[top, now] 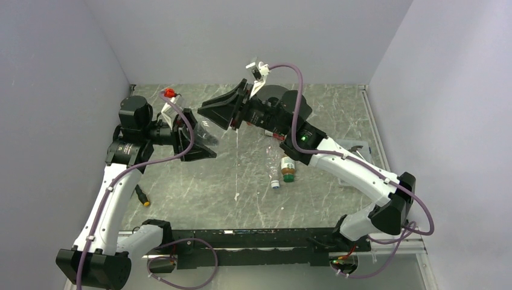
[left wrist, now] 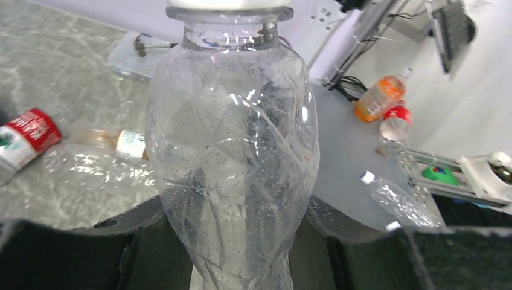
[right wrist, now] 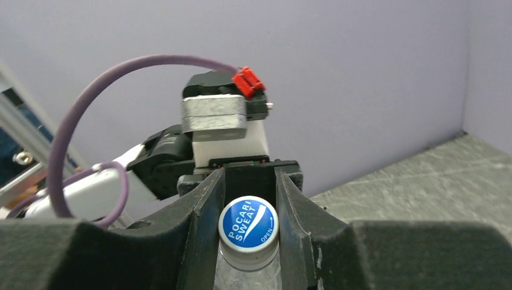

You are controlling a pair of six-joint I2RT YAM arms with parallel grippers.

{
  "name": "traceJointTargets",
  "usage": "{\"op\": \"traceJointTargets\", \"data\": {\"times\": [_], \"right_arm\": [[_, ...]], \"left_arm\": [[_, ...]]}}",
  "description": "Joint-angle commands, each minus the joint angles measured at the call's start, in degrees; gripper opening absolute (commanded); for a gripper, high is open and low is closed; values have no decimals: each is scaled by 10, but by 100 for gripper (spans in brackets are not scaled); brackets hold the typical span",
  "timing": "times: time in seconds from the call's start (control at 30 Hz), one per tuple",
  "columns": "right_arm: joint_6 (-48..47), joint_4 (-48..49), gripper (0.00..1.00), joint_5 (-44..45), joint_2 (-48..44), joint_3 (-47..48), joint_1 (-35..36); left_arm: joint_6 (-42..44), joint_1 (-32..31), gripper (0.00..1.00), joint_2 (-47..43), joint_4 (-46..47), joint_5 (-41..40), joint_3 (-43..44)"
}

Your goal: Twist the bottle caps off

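A plain clear bottle, crumpled, is held off the table between the two arms. My left gripper is shut on its lower body, and in the top view this gripper sits left of centre. The bottle's blue-and-white cap is pinched between the jaws of my right gripper, which meets the bottle from the upper right. An amber-brown bottle, another clear one and a red-labelled one lie on the table under the right arm.
The marble-patterned table is walled on three sides. A small yellow-tipped object lies near the left arm. In the left wrist view, more bottles stand on a bench beyond the cell.
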Motion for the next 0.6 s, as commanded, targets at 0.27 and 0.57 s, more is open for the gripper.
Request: {"op": "traceJointTargets", "data": {"times": [0.27, 0.57], "right_arm": [[-53, -15, 68, 80, -55, -7, 17], [-58, -126, 84, 321, -55, 29, 62]], "left_arm": [[91, 1, 15, 0, -75, -28, 44], [252, 0, 17, -55, -47, -267, -19]]}}
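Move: The white bottle cap sits squeezed between the right fingertips, practically at that hand's point. From there the bottle body hangs about 7 cm below, 2 cm nearer the base and 3 cm to the left. The left hand still grips this bottle; from that hand the cap lies roughly 9 cm up, 3 cm ahead and 4 cm to the right. The right fingers keep their pinch on the cap through a last slight counter-clockwise turn, both hands easing about 2 cm back and a little up. Then they open wide and let go, and the right hand draws off some 3 cm to its right, coming forward again and swinging clockwise. The left hand, still gripping the bottle, sweeps about 5 cm forward and down, turning counter-clockwise. ##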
